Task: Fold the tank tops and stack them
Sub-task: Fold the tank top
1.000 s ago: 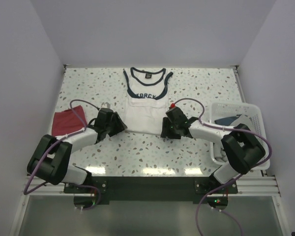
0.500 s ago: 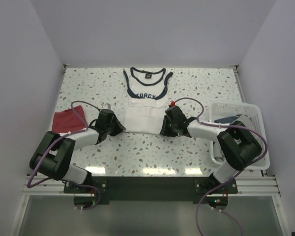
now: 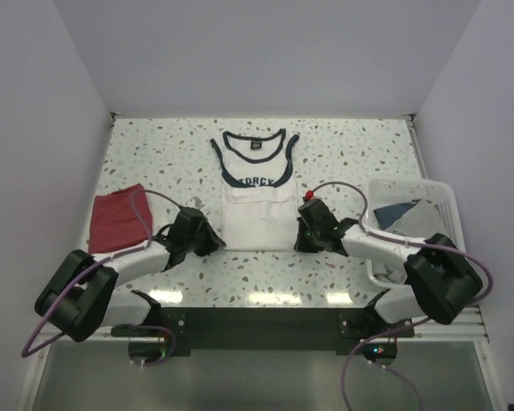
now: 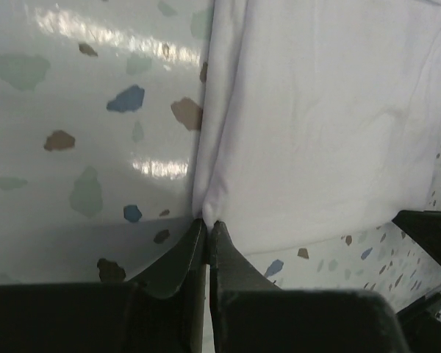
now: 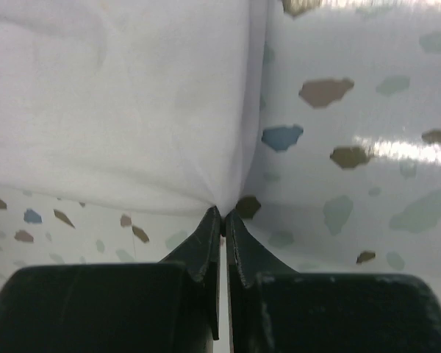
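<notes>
The white tank top (image 3: 255, 205) with navy trim lies flat at the table's middle, its neck toward the far side. My left gripper (image 3: 222, 246) is shut on the left corner of its near folded edge; the left wrist view shows the white cloth (image 4: 316, 132) pinched between the black fingertips of the left gripper (image 4: 208, 223). My right gripper (image 3: 298, 247) is shut on the right corner of the near folded edge, and the cloth (image 5: 132, 95) bunches into the tips of the right gripper (image 5: 223, 213). The dark red tank top (image 3: 116, 218) lies folded at the left, beside the left arm.
A white lattice basket (image 3: 411, 183) stands at the right edge with dark blue and grey cloth (image 3: 401, 215) inside. Purple cables loop off both arms. Walls close in the speckled table (image 3: 154, 145) at the back and both sides.
Both grippers have gone from open to shut on the corners of the white tank top's folded edge. Both arms have drawn toward the near edge, and the tank top has slid that way with them.
</notes>
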Tool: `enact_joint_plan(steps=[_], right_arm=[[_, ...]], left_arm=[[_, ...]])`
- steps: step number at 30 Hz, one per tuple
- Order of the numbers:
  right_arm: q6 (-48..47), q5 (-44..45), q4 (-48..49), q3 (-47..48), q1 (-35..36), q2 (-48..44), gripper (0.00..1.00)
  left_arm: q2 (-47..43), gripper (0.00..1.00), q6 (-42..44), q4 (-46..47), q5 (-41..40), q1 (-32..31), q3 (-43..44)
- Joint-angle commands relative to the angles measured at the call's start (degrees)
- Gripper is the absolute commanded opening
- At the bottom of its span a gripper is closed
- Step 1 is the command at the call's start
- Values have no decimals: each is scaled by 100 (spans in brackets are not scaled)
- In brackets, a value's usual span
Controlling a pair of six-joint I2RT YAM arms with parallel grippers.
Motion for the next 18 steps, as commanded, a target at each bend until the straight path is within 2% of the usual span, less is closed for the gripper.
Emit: enact_joint_plan(steps=[1,6,11,18], right_arm=[[119,181,-772,-414,336,-907,0],[876,417,-1464,-933,1345,-1893,0],[1720,515,-1906,-1328,1937,-2825,0],[1694,717,-1968,-1225,2043,-2626,0]], left_arm=[[-458,0,-290,-1061,-186,-420,-318],[-1197,0,-844,-2078,-457,-1151,-468],[-2015,0,-1213,-2731,-459,-1670,-660],[-1963,0,-1126,-2750,-353,-1776,-784]])
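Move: Between the hands, the tank top is pinched by its near corners, its middle lying about 20 cm ahead of both, some 11 cm to the right of the left hand and 12 cm to the left of the right hand. The table's front edge, where both are heading, is roughly 19 cm straight behind each. The red cloth is 32 cm left of and 9 cm ahead of the left hand; the basket is 37 cm right of and 6 cm ahead of the right hand. Dragging the folded tank top back towards the table's front edge, both hands keep their near corners pinched in shut fingers and draw it in quickly, the left about 12 cm, the right about 13 cm, easing to a stop. The left stays low and tips some 10 degrees more downward; the right rises a centimetre or two. ##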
